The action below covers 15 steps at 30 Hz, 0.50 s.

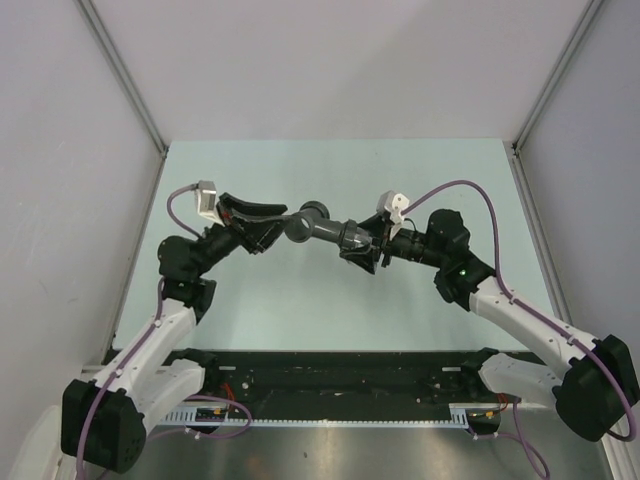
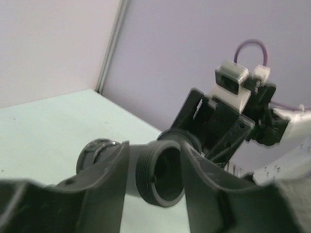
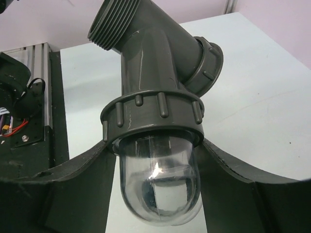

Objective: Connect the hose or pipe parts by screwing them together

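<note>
A dark grey Y-shaped pipe fitting [image 1: 322,228] hangs above the table between both arms. My left gripper [image 1: 285,226] is half open at its open threaded end [image 2: 160,172], one finger on each side of the ring [image 2: 154,145]. A ribbed collar [image 2: 95,150] on another mouth shows past the left finger. My right gripper [image 1: 354,242] is shut on the opposite end, just under a ribbed collar [image 3: 155,114] that carries a clear dome cap [image 3: 158,184]. The fingers [image 3: 233,194] press the dome's sides. The bare threaded mouth [image 3: 116,22] and the second collar [image 3: 209,63] point away from it.
The pale green table [image 1: 330,170] lies below, with grey walls on three sides. A black frame and metal rail [image 1: 330,380] run along the near edge between the arm bases. The right arm's wrist camera [image 2: 233,80] looms close behind the fitting.
</note>
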Motion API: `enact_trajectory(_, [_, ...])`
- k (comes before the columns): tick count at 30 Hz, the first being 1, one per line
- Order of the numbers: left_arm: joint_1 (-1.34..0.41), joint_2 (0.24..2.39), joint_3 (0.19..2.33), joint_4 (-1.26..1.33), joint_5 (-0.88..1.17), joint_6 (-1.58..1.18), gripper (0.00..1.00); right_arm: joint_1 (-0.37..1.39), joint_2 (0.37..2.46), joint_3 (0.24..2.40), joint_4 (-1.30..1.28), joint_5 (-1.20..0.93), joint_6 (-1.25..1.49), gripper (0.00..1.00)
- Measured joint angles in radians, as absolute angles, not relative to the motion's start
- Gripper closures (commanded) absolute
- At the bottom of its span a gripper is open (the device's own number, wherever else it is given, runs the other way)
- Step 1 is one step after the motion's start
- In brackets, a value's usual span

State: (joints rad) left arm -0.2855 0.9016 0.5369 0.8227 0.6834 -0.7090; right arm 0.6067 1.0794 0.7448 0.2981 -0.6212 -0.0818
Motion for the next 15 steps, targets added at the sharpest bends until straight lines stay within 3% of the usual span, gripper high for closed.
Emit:
enact_trajectory(3, [-0.246,0.9,0.546,0.746,0.675,-0.694,0.27,0.608,1.084,0.748,0.281,-0.616,-0.112,1.0])
enact_trajectory(10, [-0.192,0.941,0.786,0.255,0.675,-0.645,0.24,0.771,1.0,0.716,0.199,-0.44,-0.445,1.0])
enact_trajectory(15, [-0.164,0.974,0.859,0.131,0.805,-0.71,0.2,0.885,0.956,0.716,0.2,-0.289,-0.683,1.0])
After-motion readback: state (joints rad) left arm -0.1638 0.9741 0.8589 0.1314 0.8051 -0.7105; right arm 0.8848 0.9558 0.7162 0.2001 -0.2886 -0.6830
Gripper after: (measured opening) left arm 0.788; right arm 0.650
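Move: The cross pipe on the fitting's far end lies about 7 cm to the right of the left gripper, level fore-and-aft and some 6 cm lower. The pipe's threaded mouth is about 5 cm right, 1 cm back and 4 cm below that gripper; the clear cup is some 18 cm right, 4 cm back and 8 cm below. From the right gripper, already holding the fitting at the cup end, the cross pipe lies about 10 cm left, 4 cm forward and 2 cm up. Roll the right gripper about 30 degrees about its fingers, top side back towards the base, keeping its hold on the fitting and drawing back about 3 cm, first dipping slightly and then rising. Meanwhile open the part-open left gripper wide, swing it about 4 cm forward, slightly left and down, then ease back a little as it tips down some 25 degrees. ##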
